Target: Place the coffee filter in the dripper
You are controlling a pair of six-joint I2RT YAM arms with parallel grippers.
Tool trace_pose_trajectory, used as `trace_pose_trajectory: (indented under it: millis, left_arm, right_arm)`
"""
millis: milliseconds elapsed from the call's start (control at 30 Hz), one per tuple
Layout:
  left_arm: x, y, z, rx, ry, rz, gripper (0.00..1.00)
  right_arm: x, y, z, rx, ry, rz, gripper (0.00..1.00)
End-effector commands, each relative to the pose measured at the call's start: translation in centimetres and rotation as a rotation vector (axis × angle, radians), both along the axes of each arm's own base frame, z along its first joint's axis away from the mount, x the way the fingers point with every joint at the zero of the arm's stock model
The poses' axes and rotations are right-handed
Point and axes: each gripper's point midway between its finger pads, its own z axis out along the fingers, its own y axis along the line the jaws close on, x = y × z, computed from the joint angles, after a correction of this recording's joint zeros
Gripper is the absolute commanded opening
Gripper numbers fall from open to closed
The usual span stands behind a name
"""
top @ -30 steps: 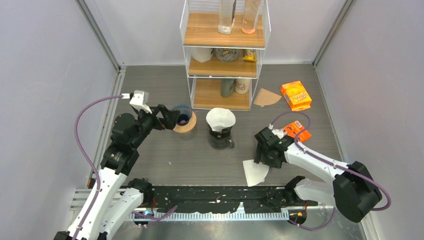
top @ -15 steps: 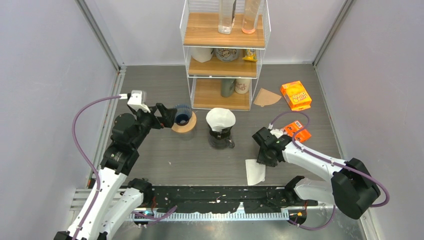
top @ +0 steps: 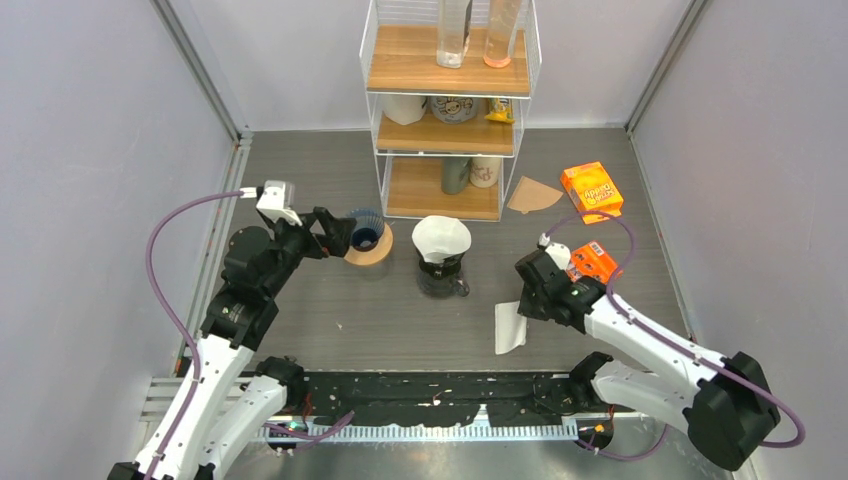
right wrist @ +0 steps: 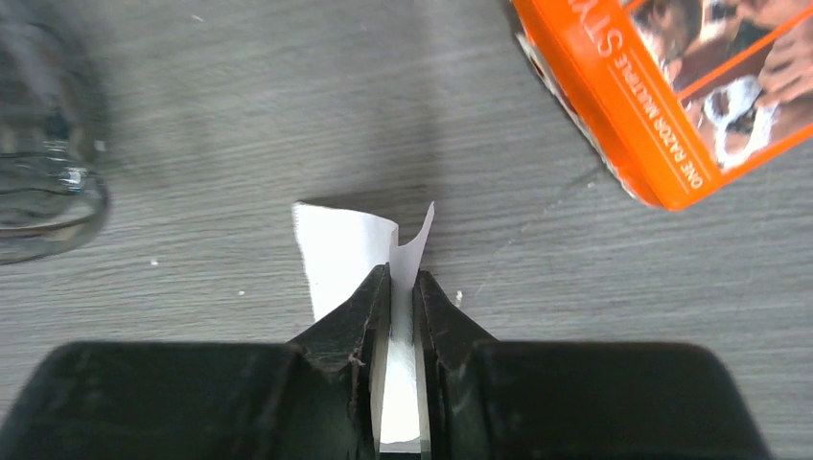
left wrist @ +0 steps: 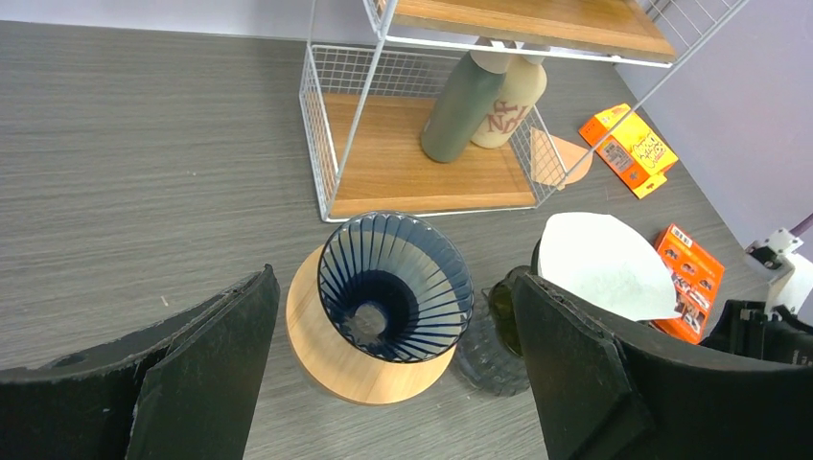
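A white paper coffee filter point(top: 509, 328) lies on the table right of centre, pinched up into a narrow fold. My right gripper point(top: 527, 302) is shut on its upper edge; in the right wrist view the filter point(right wrist: 345, 249) rises between the two closed fingers of the right gripper point(right wrist: 403, 280). The dripper point(top: 367, 237), dark blue and ribbed on a round wooden base, stands at centre left. My left gripper point(top: 338, 236) is open beside it. In the left wrist view the dripper point(left wrist: 395, 285) sits between the wide-spread fingers of the left gripper point(left wrist: 393, 287), untouched and with nothing inside.
A glass server point(top: 441, 272) holding another white filter point(left wrist: 599, 264) stands just right of the dripper. Behind is a wire shelf point(top: 448, 140) with bottles. A brown filter point(top: 533, 194) and two orange boxes point(top: 591, 190) point(top: 591, 262) lie to the right.
My right gripper has shut on the white filter, which has gone from a flat sheet to a narrow fold. The right arm shifted slightly farther from the near edge. The left arm barely moved.
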Motion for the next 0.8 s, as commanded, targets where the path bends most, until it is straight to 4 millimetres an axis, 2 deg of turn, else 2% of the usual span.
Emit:
trace_pose_trajectory:
  millis: [0,133,267,333,400,433,467,633,767]
  left_arm:
    - [-0.2,-0.9,1.9,-0.027,-0.049,-0.046,1.00]
    - [-0.4,-1.5,3.2,-0.050,-0.072,-0.082,1.00]
    - [-0.9,-3.4,4.8,-0.074,-0.102,-0.194,1.00]
    - [-1.3,-5.0,5.7,-0.102,-0.123,-0.289,0.99]
    - [-2.5,-7.4,6.4,-0.134,-0.131,-0.457,0.99]
    - [-2.9,-8.3,7.0,-0.145,-0.141,-0.530,0.99]
    - [-3.4,-9.2,7.2,-0.149,-0.129,-0.599,0.99]
    - [-3.4,-12.6,6.6,-0.163,-0.027,-0.771,0.99]
    - [-4.8,-16.4,6.3,-0.148,0.012,-0.940,0.99]
  right_arm:
    - [3.4,1.3,5.0,0.051,-0.216,0.049,0.19]
    - [4.3,1.1,8.6,0.067,-0.340,0.074,0.19]
    - [4.6,0.8,12.4,0.082,-0.443,0.101,0.20]
    - [4.5,0.5,14.0,0.082,-0.492,0.118,0.20]
    - [4.2,0.2,15.6,0.085,-0.536,0.142,0.20]
    - [4.0,0.1,17.1,0.092,-0.573,0.157,0.21]
    - [3.6,0.1,17.4,0.096,-0.573,0.176,0.21]
    - [1.6,0.4,22.4,0.163,-0.692,0.299,0.23]
    - [0.3,1.5,25.3,0.228,-0.760,0.400,0.25]
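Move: My right hand already pinches the coffee filter by its edge; the paper's middle is about 35 cm to the right of my left hand, 11 cm nearer and 27 cm below. The empty blue dripper stands some 12 cm ahead and 32 cm left of my right hand, 11 cm up. The already-filled black dripper is 6 cm ahead, 18 cm left and 10 cm up; the orange pack, 7 cm ahead and 11 cm right, slightly below. I swing the filter up about 20 cm with my right hand, first drifting forward and then easing back, while those fingers keep their pinch and tip up some 40 degrees from steeply down towards forward. After a slow start my wide-open left hand sweeps about 13 cm right and a little up, past the blue dripper towards the raised paper, its fingers turning some 40 degrees clockwise. ##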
